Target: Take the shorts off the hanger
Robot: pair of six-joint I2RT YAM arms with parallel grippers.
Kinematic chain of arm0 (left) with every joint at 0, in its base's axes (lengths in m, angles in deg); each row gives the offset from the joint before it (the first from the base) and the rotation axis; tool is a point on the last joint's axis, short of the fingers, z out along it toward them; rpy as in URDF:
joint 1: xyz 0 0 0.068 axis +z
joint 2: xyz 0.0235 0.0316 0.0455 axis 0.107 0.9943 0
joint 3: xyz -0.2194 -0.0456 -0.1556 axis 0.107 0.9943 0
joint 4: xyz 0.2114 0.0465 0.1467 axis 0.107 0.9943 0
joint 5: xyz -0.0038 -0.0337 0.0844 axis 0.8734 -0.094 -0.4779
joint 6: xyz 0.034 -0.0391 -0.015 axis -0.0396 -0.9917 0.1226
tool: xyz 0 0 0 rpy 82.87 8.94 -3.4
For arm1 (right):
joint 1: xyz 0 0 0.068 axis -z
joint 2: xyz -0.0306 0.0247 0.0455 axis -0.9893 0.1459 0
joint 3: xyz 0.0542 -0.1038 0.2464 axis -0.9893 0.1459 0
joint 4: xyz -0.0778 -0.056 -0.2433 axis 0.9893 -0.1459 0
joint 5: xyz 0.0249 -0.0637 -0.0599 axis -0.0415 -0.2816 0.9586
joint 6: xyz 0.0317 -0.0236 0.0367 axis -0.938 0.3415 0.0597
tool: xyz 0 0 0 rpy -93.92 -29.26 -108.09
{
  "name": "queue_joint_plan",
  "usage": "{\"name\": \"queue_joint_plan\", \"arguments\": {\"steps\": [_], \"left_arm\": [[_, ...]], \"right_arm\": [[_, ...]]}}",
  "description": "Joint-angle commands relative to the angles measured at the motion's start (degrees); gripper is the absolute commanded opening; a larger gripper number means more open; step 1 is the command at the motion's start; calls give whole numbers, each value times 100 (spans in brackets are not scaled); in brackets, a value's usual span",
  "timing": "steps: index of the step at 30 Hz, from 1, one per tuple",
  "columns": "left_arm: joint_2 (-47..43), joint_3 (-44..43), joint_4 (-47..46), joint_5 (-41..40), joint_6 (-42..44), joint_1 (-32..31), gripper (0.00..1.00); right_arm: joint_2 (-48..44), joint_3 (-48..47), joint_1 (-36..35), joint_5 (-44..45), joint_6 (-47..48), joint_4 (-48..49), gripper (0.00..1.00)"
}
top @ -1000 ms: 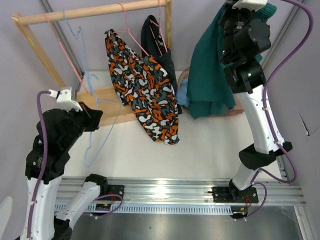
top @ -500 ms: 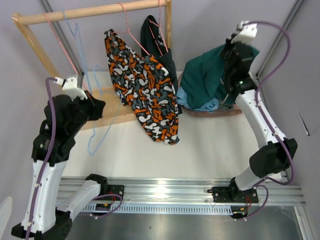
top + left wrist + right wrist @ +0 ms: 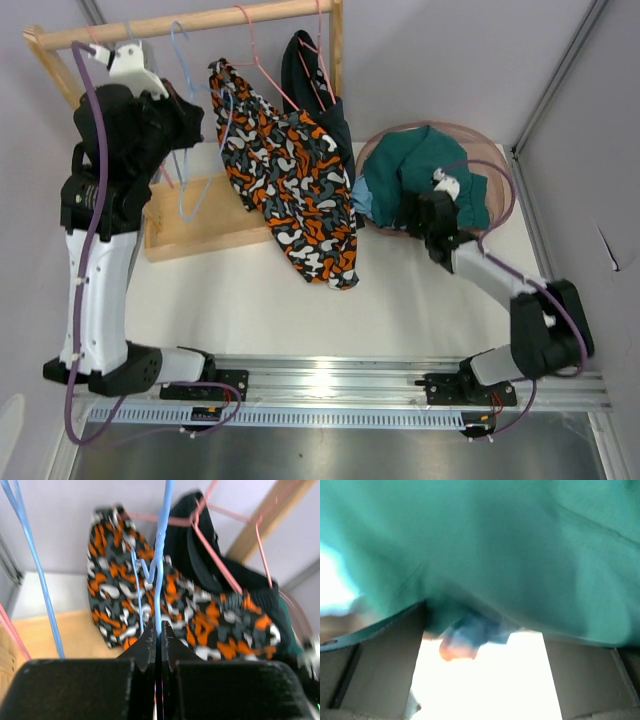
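Note:
The orange-black-white patterned shorts (image 3: 295,185) (image 3: 210,615) hang on a pink hanger (image 3: 262,62) from the wooden rail (image 3: 190,22). Black shorts (image 3: 310,70) (image 3: 200,555) hang just behind them. My left gripper (image 3: 198,112) (image 3: 160,632) is raised beside the rail and shut on the wire of an empty blue hanger (image 3: 188,160) (image 3: 161,555). The dark teal shorts (image 3: 410,175) (image 3: 510,545) lie in the basket (image 3: 500,175), over the light blue shorts (image 3: 364,203). My right gripper (image 3: 418,215) (image 3: 482,680) stands open at the basket's near side, against the teal cloth.
The rack's wooden base board (image 3: 205,220) lies on the table under the rail, with a slanted post (image 3: 75,95) at the left. Another blue hanger wire (image 3: 30,550) and a pink one (image 3: 10,630) hang left of my left gripper.
My left arm lifted the blue hanger up to the rail. My right arm lowered the dark teal shorts into the basket and opened its jaws.

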Motion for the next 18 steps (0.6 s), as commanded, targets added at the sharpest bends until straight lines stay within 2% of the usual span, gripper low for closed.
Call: {"name": "queue_joint_plan", "arguments": {"steps": [1, 6, 8, 13, 18], "left_arm": [[435, -864, 96, -505, 320, -23, 0], [1479, -2128, 351, -1348, 469, 12, 0], [1665, -2219, 264, -1446, 487, 82, 0], [2131, -2167, 44, -1105, 180, 512, 0], [2483, -2272, 52, -779, 22, 943, 0]], "right_arm": [[-1112, 692, -866, -25, -530, 307, 99], [-2263, 1449, -1841, 275, -583, 35, 99], [-2658, 1573, -1966, 336, -601, -349, 99], [-3433, 1661, -2046, 354, -636, -1019, 99], [-4013, 1871, -2072, 284, -768, -1275, 99]]}}
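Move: The left hand still pinches the blue hanger; the free spot on the wooden rod lies about 18 cm ahead of that hand, 5 cm to its left and 8 cm higher. The camouflage shorts hang about 18 cm ahead, 12 cm right and 8 cm lower. From the open right hand, the camouflage shorts' middle is some 28 cm left, 3 cm ahead and 15 cm up; the green shorts in the basket lie about 8 cm ahead, 7 cm right and 3 cm lower. Left hand carries the blue hanger about 12 cm forward-left towards the rod; open right backs off the green shorts. ##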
